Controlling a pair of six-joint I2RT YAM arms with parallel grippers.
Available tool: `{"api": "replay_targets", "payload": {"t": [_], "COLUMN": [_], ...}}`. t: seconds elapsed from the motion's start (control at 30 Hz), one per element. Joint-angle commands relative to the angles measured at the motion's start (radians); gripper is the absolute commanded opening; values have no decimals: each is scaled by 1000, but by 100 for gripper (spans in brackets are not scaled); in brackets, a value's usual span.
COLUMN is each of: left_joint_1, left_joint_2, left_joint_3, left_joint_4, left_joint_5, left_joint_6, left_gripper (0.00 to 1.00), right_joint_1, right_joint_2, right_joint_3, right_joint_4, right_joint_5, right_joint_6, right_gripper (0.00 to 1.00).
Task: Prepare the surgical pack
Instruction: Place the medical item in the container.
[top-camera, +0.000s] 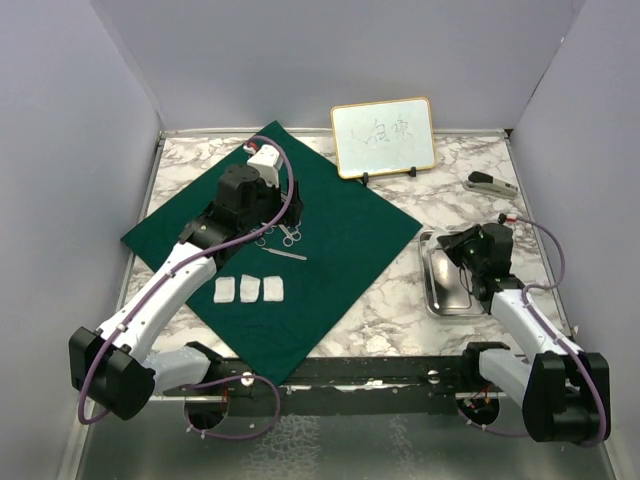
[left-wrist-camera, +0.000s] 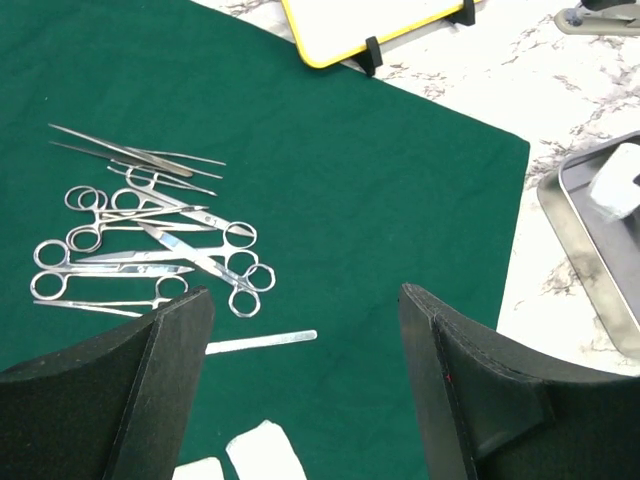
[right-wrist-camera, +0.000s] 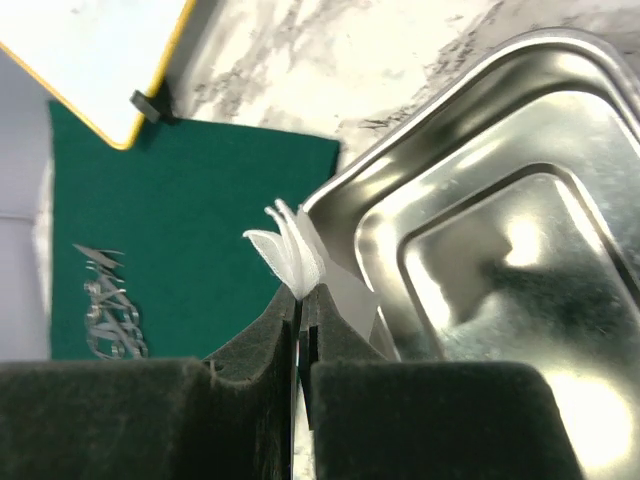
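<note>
The dark green cloth (top-camera: 340, 260) (left-wrist-camera: 380, 180) (right-wrist-camera: 200, 220) lies diagonally on the marble table. On it rests a pile of silver scissor-like instruments (top-camera: 280, 237) (left-wrist-camera: 150, 240) with a flat steel handle (left-wrist-camera: 262, 342) beside them. Three white gauze squares (top-camera: 248, 289) (left-wrist-camera: 265, 455) lie in a row nearer me. My left gripper (top-camera: 262, 200) (left-wrist-camera: 305, 300) hovers open above the cloth, holding nothing. The steel tray (top-camera: 436, 290) (left-wrist-camera: 590, 250) (right-wrist-camera: 480, 250) sits right of the cloth. My right gripper (top-camera: 458, 245) (right-wrist-camera: 303, 292) is shut on a folded white gauze (right-wrist-camera: 290, 250) over the tray's left rim.
A gold-framed whiteboard (top-camera: 383, 137) (left-wrist-camera: 370, 20) (right-wrist-camera: 90, 60) stands on black feet at the cloth's far corner. A grey stapler-like object (top-camera: 490, 183) (left-wrist-camera: 600, 18) lies at the far right. Grey walls close in the table on three sides.
</note>
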Motion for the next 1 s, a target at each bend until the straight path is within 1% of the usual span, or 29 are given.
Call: {"api": "replay_targets", "payload": {"t": [0.0, 0.17, 0.27, 0.37, 0.5, 0.63, 0.97], "left_joint_1": [3, 2, 2, 3, 3, 3, 3], "left_joint_2": [-22, -20, -19, -18, -12, -7, -7], "left_joint_3": [1, -5, -6, -6, -6, -7, -8], "left_joint_4": [60, 62, 63, 64, 64, 66, 65], "left_joint_5": [54, 60, 62, 64, 68, 75, 80], "left_joint_6": [10, 10, 9, 10, 9, 5, 6], "left_gripper": [77, 76, 76, 76, 76, 76, 75], "right_joint_1": [-28, -87, -110, -135, -142, -157, -170], "right_joint_2": [9, 86, 132, 205, 262, 322, 348], "right_joint_3": [-71, -119, -137, -150, -168, -167, -137], "right_joint_4": [279, 412, 441, 515, 584, 601, 444], "right_joint_5": [22, -62, -76, -129, -137, -117, -14], "right_joint_6": [129, 180, 207, 217, 228, 224, 180], "right_gripper": [1, 1, 1, 1, 1, 1, 1]}}
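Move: The right hand already pinches a gauze over the metal tray's far left corner; the tray's middle lies about 6 cm back, 6 cm to the right and 7 cm below. The green cloth's nearest corner is some 8 cm ahead and 3 cm to the left, and the stapler roughly 20 cm ahead and 18 cm to the right, both 8 cm down. From the left hand the tray is about 44 cm to the right, 5 cm back and 22 cm down. Still pinching the gauze in shut fingers, the right hand lowers it about 5.5 cm into the tray's far left corner. It first eases forward and right over the rim, then mostly sinks, drifting some 3 cm right in all, while the wrist rolls its left side up and turns a little clockwise, each by 10 to 15 degrees. ##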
